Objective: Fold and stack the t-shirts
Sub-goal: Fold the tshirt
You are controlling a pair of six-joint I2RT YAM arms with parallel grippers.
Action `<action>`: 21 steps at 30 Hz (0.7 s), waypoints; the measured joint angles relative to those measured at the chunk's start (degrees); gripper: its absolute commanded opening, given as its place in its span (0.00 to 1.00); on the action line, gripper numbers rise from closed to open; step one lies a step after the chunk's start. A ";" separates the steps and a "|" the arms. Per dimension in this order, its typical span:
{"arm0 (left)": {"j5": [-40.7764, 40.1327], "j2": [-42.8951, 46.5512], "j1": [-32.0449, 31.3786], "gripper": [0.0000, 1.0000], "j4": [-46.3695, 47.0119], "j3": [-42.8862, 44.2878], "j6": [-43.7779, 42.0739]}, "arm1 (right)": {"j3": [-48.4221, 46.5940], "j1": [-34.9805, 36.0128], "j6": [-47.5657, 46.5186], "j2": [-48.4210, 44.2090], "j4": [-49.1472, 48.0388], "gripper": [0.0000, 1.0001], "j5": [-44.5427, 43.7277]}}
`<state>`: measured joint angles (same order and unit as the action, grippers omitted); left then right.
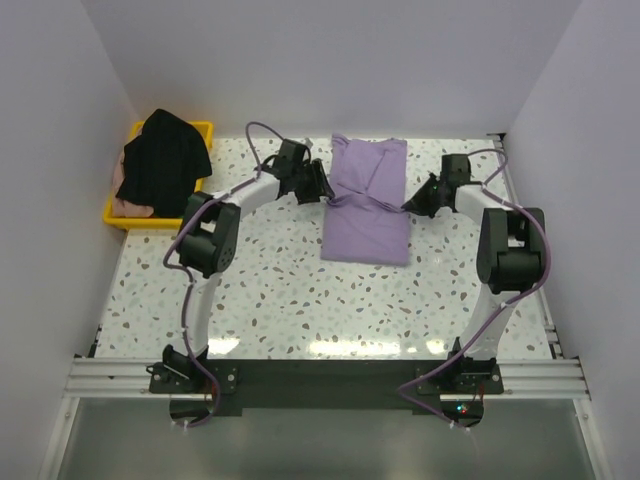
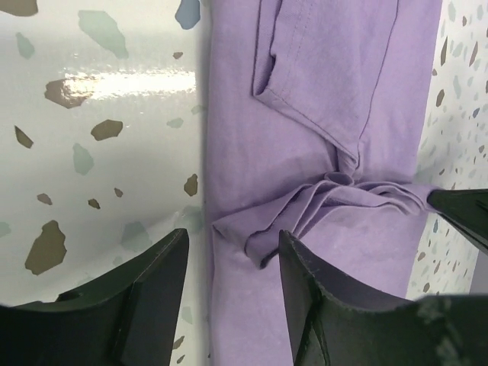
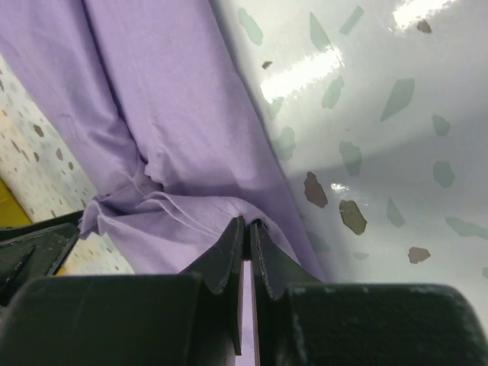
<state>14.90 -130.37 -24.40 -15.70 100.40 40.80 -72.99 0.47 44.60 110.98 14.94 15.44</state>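
Note:
A lavender t-shirt (image 1: 367, 200) lies partly folded at the back middle of the table, bunched into a crease across its middle (image 2: 335, 194). My left gripper (image 1: 322, 190) is at its left edge, open. The fingers stand apart over the cloth's edge (image 2: 232, 252), holding nothing. My right gripper (image 1: 410, 203) is at the shirt's right edge, shut on a pinch of lavender cloth (image 3: 248, 223). A black t-shirt (image 1: 165, 160) is heaped at the back left. A bit of pale pink t-shirt (image 1: 130, 207) shows under it.
A yellow tray (image 1: 205, 128) at the back left corner holds the black and pink shirts. White walls close in the table on the left, back and right. The speckled tabletop (image 1: 300, 290) stretches toward the arm bases.

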 measured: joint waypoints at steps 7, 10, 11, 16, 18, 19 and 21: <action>-0.04 4.20 0.33 0.52 1.40 -5.31 0.07 | -3.37 -0.37 0.85 0.52 -0.83 0.49 2.43; -0.07 7.67 0.33 0.46 2.23 -9.38 0.17 | -5.68 -0.90 0.44 0.90 -0.81 0.59 3.21; -0.07 8.61 0.33 0.44 2.40 -10.49 0.20 | -6.14 -1.18 0.28 0.90 -0.81 0.59 3.15; 0.00 12.76 -0.09 0.23 3.52 -15.13 0.68 | -6.27 -1.44 -2.14 -0.07 -0.09 0.58 0.63; 0.13 12.87 -0.74 0.17 4.46 -15.08 0.55 | -5.81 -0.28 -3.72 -1.42 0.81 0.57 -1.57; 0.17 12.81 -1.03 0.16 4.39 -14.95 0.59 | -5.64 0.46 -4.31 -2.05 1.09 0.57 -2.51; 0.44 11.80 -2.08 0.15 3.93 -13.03 0.52 | -5.53 3.08 -6.03 -3.48 1.81 0.55 -4.50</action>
<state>15.33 -118.56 -26.48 -11.77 87.37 41.32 -78.52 3.55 38.57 107.50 16.75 10.94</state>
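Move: The t-shirt's turned-up hem lies crosswise, its right end pinched in the right fingers, its left end loose about 1 cm right of the open left fingers and 1 cm below. From the right hand, the shirt's near fold lies some 13 cm back and 10 cm left, its far end about 17 cm ahead and 9 cm left. The near fold is about 14 cm back and 9 cm right from the left hand. The hem's right end is let go as the right fingers open wide; that hand lifts about 5 cm, first also going some 3 cm forward over the shirt, then easing back slightly and tilting its tips up. Over the hem's left end the left hand, already open, backs off towards the near fold by about 5 cm while rising some 3 cm, its fingers closing nearly shut on nothing. ##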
